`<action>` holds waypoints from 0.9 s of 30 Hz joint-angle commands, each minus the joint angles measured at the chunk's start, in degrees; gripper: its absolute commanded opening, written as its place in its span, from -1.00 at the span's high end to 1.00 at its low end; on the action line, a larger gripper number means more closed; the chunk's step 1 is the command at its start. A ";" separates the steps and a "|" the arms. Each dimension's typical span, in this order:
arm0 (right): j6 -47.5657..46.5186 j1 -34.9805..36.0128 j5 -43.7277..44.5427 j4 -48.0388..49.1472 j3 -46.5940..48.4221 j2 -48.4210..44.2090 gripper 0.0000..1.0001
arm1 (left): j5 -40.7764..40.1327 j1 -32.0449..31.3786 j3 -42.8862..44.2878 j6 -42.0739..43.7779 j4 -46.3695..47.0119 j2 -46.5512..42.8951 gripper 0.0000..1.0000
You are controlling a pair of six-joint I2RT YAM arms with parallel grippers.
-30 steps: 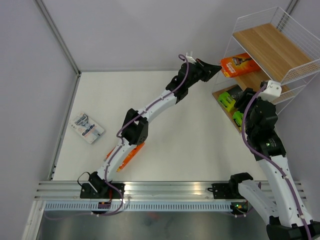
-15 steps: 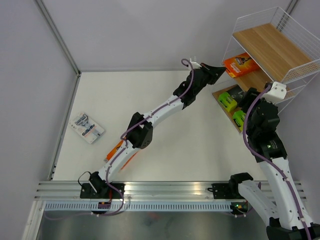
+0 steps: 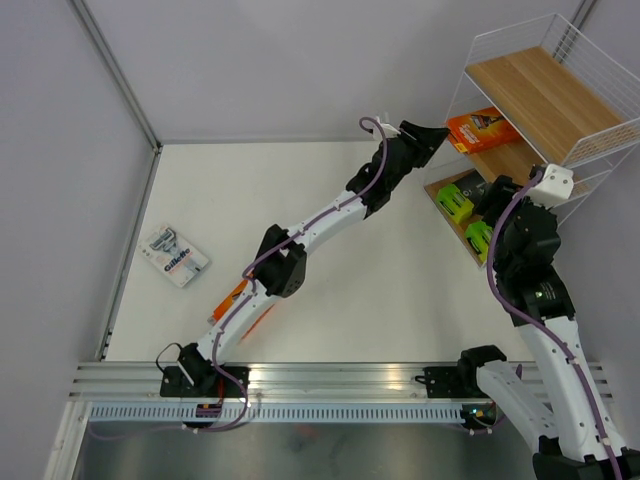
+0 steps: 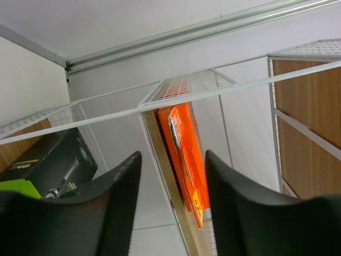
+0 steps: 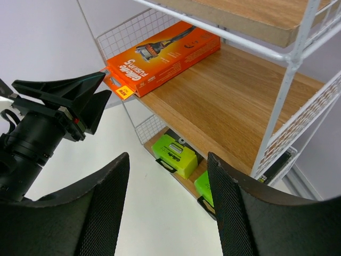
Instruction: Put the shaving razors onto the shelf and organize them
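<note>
One orange razor pack (image 3: 481,128) lies on the middle board of the shelf (image 3: 540,92), its near end jutting past the edge. My left gripper (image 3: 437,137) is open just short of that end, and the orange pack (image 4: 184,153) shows beyond the gap between my fingers (image 4: 118,198). Two black-and-green packs (image 3: 458,197) (image 3: 478,238) lie on the bottom board. My right gripper (image 5: 168,213) hangs open and empty above the green packs (image 5: 176,154), with the orange pack (image 5: 165,55) higher up. A white-and-blue pack (image 3: 174,257) and a second orange pack (image 3: 245,305) lie on the table.
The left arm stretches diagonally over the table and covers most of the second orange pack. White wire sides and rails (image 4: 192,95) of the shelf stand close around both grippers. The right arm (image 3: 535,290) stands in front of the shelf's lower tier.
My left gripper carried the orange pack further onto the middle board, then opened and let it go. The right gripper's jaws spread a little wider.
</note>
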 commanded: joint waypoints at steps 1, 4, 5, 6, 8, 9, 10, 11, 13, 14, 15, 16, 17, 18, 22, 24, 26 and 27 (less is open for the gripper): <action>2.24 -0.09 -2.23 -0.21 1.90 0.82 -0.34 | 2.25 0.22 -0.36 6.10 0.66 -6.83 -0.18; 4.00 -0.17 -4.34 -1.88 3.13 1.88 -0.36 | 6.55 0.75 -7.29 7.25 -0.14 -13.22 -0.38; 4.79 -0.17 -5.48 -2.24 3.56 2.14 -0.37 | 7.87 0.84 -13.06 8.47 0.12 -15.78 -0.39; 4.79 -0.17 -6.36 -2.50 3.66 2.06 -0.38 | 8.15 0.84 -16.94 8.49 1.43 -18.33 -0.39; 6.28 -0.17 -7.85 -3.20 4.09 1.97 -0.39 | 7.97 0.84 -28.95 11.46 6.78 -26.50 -0.43; 6.72 -0.17 -9.95 -3.38 4.27 1.88 -0.43 | 7.71 1.10 -32.33 12.34 7.59 -28.97 -0.44; 7.42 -0.17 -10.75 -3.82 4.36 1.80 -0.46 | 7.62 1.27 -35.06 13.83 7.59 -31.43 -0.46; 7.78 -0.17 -11.72 -4.00 4.62 1.62 -0.48 | 7.88 1.62 -39.79 14.28 6.38 -35.37 -0.48; 8.22 -0.09 -15.31 -4.17 4.97 1.71 -0.56 | 10.34 3.38 -44.38 14.63 4.35 -39.52 -0.49; 8.74 -0.09 -16.81 -4.09 4.97 1.88 -0.60 | 10.61 4.95 -48.84 14.81 1.30 -43.54 -0.49; 8.92 -0.17 -18.65 -3.82 4.71 1.97 -0.72 | 12.18 5.75 -51.24 14.99 -0.82 -45.76 -0.50; 9.19 -0.17 -23.28 -3.13 4.54 2.58 -0.75 | 12.28 6.63 -53.70 15.86 -2.67 -47.78 -0.50; 9.62 -0.09 -25.59 -2.60 3.75 3.02 -0.78 | 12.54 7.51 -59.20 16.65 -4.17 -50.50 -0.50; 10.15 -0.17 -27.70 -2.24 3.48 3.55 -0.83 | 12.28 9.34 -62.39 17.53 -6.62 -55.74 -0.51; 12.35 0.53 -40.26 1.26 1.64 6.44 -0.90 | 8.96 14.54 -80.56 20.44 -15.75 -71.76 -0.64; 12.79 1.92 -41.69 3.20 0.06 6.98 -0.93 | 6.84 17.44 -85.43 20.52 -22.86 -81.39 -0.98; 13.06 3.42 -42.75 6.54 -2.05 8.03 -0.94 | 6.22 20.33 -91.84 19.91 -27.37 -87.93 -0.99; 13.84 5.43 -42.84 7.51 -2.75 8.56 -0.94 | 5.78 21.13 -93.69 19.48 -31.39 -90.92 -0.99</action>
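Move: The orange razor box still on the table lies about 46 cm to the left hand's left, 28 cm back and 26 cm below. The white razor pack is some 67 cm left and 16 cm back, equally low; the shelved orange box is 7 cm ahead and 9 cm right, level with the hand. From the right hand, the table's orange box lies about 60 cm left, 6 cm back and 33 cm below. Left hand, opening, sweeps some 35 cm left and back towards the tabletop razors; right swings 14 cm left. ##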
